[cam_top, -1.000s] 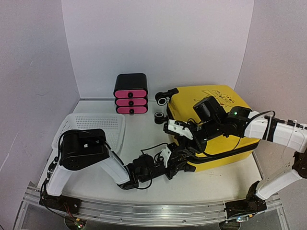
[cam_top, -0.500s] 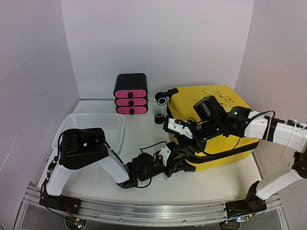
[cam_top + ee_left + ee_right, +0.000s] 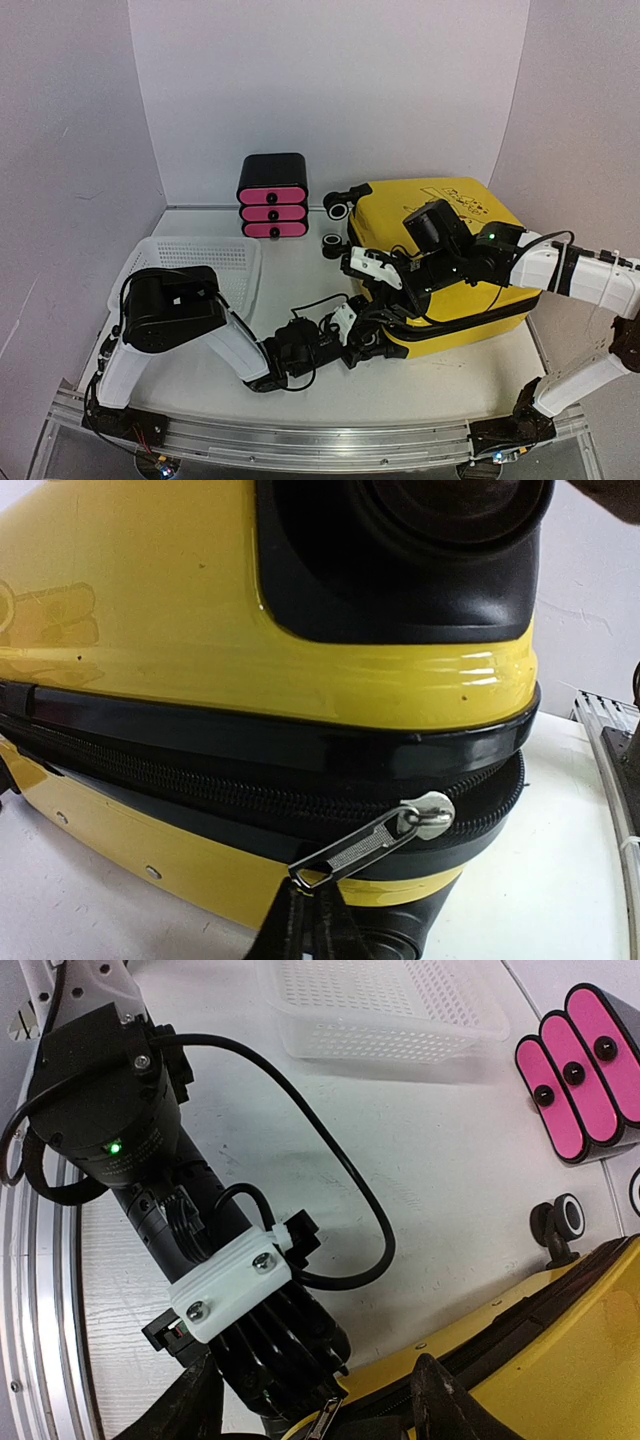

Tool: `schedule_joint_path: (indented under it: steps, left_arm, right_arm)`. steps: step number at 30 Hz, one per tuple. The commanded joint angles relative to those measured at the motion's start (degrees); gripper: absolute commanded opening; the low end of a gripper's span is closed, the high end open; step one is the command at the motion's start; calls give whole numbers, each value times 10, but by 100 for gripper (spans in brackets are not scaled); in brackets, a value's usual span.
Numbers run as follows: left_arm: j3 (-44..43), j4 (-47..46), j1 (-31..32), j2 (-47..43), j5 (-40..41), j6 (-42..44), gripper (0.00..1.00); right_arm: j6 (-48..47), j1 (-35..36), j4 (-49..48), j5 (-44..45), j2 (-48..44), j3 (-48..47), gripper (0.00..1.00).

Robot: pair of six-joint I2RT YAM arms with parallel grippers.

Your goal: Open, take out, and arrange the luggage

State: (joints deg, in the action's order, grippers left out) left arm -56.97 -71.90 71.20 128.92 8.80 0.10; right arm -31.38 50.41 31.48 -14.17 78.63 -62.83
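The yellow luggage (image 3: 385,210) lies flat at the right of the table, its black zipper band closed. In the left wrist view its corner (image 3: 200,610) fills the frame, and a silver zipper pull (image 3: 370,845) slants down from the slider. My left gripper (image 3: 310,910) is shut on the end of that pull. From above, this gripper (image 3: 372,338) sits low at the luggage's near left corner. My right gripper (image 3: 390,298) is closed on the luggage at that corner, holding it steady.
A black-and-pink drawer box (image 3: 272,196) stands at the back wall. A white mesh basket (image 3: 190,270) lies at the left. Two black wheels (image 3: 338,210) stick out of the luggage's far left end. White walls close in on three sides.
My left gripper's jaws have closed onto the zipper pull. Both arms stay almost where they were.
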Motion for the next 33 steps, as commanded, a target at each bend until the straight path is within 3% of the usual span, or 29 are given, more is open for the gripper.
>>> schedule_joint_path:
  steps: [1,5,8,12,17,24,28,33]
  left_arm:
    - [-6,-32,10,-47,-21,34,3]
    - [1,-30,11,-51,-52,48,9]
    - [12,-30,19,-54,-55,74,32]
    - [13,-31,30,-56,-34,96,45]
    - [-11,-31,37,-52,-43,105,47]
    - [-24,-34,43,-43,-95,98,38]
    - [-16,-53,47,-41,-129,108,46]
    - [-10,-67,48,-38,-149,114,48]
  right_arm:
    - [26,-7,-74,10,-36,-20,0]
    - [26,-7,-72,11,-37,-22,0]
    - [24,-8,-70,10,-37,-25,0]
    - [23,-7,-70,8,-35,-26,0]
    - [24,-7,-70,3,-30,-28,0]
    - [25,-8,-69,7,-36,-23,0]
    - [25,-7,-69,9,-39,-21,0]
    - [28,-7,-70,17,-39,-20,0]
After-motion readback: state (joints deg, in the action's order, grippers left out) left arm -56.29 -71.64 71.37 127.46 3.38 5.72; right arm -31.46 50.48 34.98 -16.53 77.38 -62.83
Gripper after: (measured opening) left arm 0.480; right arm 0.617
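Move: The left fingers are almost shut on the tip of the zipper pull; its middle lies about 1 cm back, 1 cm right and 1 cm above the left hand point. From that hand, the upper wheel, gripped by the right hand, is some 9 cm up, 2 cm back and 3 cm right, and the luggage's middle about 14 cm ahead and 12 cm right at its own height. The pull hangs some 8 cm below the right hand, 1 cm ahead and 2 cm left. Left fingers open off the zipper pull and ease back 1.5 cm as the right hand tugs the wheel back. ##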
